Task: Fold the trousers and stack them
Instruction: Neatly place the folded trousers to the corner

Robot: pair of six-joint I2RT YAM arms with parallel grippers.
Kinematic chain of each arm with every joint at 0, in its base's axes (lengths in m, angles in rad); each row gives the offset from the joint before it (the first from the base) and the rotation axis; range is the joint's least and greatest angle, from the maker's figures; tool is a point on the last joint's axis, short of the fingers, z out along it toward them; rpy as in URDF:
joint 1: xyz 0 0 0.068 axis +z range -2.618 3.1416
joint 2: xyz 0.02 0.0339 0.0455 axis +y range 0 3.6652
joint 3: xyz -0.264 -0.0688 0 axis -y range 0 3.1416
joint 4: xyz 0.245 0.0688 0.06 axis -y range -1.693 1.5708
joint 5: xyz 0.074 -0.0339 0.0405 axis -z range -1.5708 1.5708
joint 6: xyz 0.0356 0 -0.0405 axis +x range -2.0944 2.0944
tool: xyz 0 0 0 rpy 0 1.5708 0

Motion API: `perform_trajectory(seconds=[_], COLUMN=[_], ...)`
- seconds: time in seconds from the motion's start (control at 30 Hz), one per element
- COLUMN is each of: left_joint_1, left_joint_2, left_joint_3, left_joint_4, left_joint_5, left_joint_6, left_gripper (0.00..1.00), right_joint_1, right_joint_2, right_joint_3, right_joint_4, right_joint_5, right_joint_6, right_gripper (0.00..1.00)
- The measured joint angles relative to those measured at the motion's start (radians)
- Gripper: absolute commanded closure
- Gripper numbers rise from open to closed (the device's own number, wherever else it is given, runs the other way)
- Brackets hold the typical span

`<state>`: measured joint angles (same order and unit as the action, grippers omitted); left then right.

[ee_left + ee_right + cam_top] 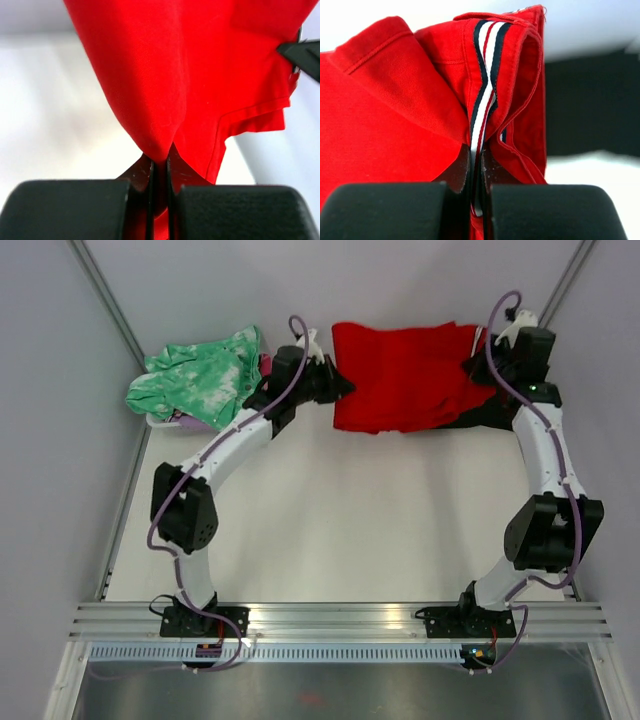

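Note:
The red trousers (405,375) hang in the air over the back of the table, between the two arms. My left gripper (340,383) is shut on their left edge; in the left wrist view a pinch of red fabric (165,140) runs down between the closed fingers (161,170). My right gripper (478,362) is shut on their right end. The right wrist view shows the striped waistband trim (482,107) clamped between its fingers (479,170). The trousers (385,125) spread away to the left in that view.
A green-and-white mottled garment (200,375) lies heaped at the back left, over something pink (185,422). Black cloth (495,412) shows under the trousers' right end and as a dark band (590,100) in the right wrist view. Grey walls enclose the table.

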<state>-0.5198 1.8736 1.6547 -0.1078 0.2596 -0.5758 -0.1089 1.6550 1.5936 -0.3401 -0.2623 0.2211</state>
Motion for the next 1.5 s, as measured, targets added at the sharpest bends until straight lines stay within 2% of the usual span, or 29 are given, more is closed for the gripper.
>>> perform_trajectory(seconds=[0.13,0.23,0.47,0.57,0.83,1.13,1.17,1.2,1.27,1.3,1.33,1.4,1.5], left_joint_1=[-0.029,-0.057,-0.107,-0.109,-0.123,-0.156,-0.159,-0.162,-0.166,-0.165,-0.160,-0.144,-0.113], left_joint_2=[0.233,0.421,0.750,0.858,1.003,1.015,1.015,1.018,1.025,1.029,1.030,1.030,1.016], left_joint_3=[0.371,0.546,0.671,0.739,0.881,0.908,0.909,0.913,0.922,0.924,0.925,0.925,0.919], left_joint_4=[0.052,0.108,0.220,0.245,0.356,0.449,0.455,0.459,0.465,0.469,0.468,0.463,0.433], left_joint_5=[-0.022,-0.038,-0.130,-0.164,-0.262,-0.340,-0.346,-0.356,-0.379,-0.397,-0.409,-0.414,-0.405], left_joint_6=[-0.014,-0.047,-0.177,-0.215,-0.310,-0.351,-0.353,-0.355,-0.357,-0.357,-0.362,-0.362,-0.324], left_gripper=[0.98,0.98,0.98,0.98,0.98,0.98,0.95,0.72,0.28,0.01,0.00,0.00,0.00], right_joint_1=[-0.122,-0.196,-0.260,-0.264,-0.285,-0.308,-0.308,-0.309,-0.309,-0.312,-0.319,-0.340,-0.361], right_joint_2=[0.109,0.219,0.596,0.700,0.722,0.723,0.723,0.723,0.724,0.726,0.728,0.729,0.726], right_joint_3=[0.214,0.304,0.537,0.589,0.589,0.627,0.631,0.632,0.632,0.632,0.632,0.636,0.660], right_joint_4=[0.047,0.051,-0.039,-0.057,-0.010,0.024,0.032,0.039,0.048,0.053,0.066,0.083,0.077], right_joint_5=[-0.038,-0.071,-0.126,-0.128,-0.130,-0.138,-0.138,-0.139,-0.135,-0.122,-0.115,-0.104,-0.106], right_joint_6=[-0.008,-0.010,-0.031,-0.031,-0.023,0.001,0.002,0.003,0.009,0.013,0.016,0.016,0.015], right_gripper=[1.00,1.00,1.00,1.00,1.00,1.00,1.00,0.88,0.55,0.26,0.15,0.05,0.02])
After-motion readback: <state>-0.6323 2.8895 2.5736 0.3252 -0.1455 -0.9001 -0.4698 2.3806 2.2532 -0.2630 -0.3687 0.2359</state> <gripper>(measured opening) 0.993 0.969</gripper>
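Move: Both hands hold the folded red trousers up between them. The folded black cloth they go onto lies, from the left hand, about 11 cm ahead, 32 cm right and 25 below; from the right hand, about 7 cm ahead, 7 right and 28 below. The back right corner is some 13 cm ahead and 23 right of the right hand. The green cloth pile sits roughly 35 cm left and 11 ahead of the left hand, 18 below. Keeping their pinch on the two ends of the red trousers, both hands swing them forward and right over the folded black cloth, rising about 5 cm and then sinking some 20 cm, so that by then they are about 12 cm farther forward and 15 cm farther right. They ease back up a few centimetres, still edging right, while the left wrist rolls its left side down to about 25 degrees; then both grippers open wide and let go, the left drifting back left and forward as the right goes on right towards the side wall. ##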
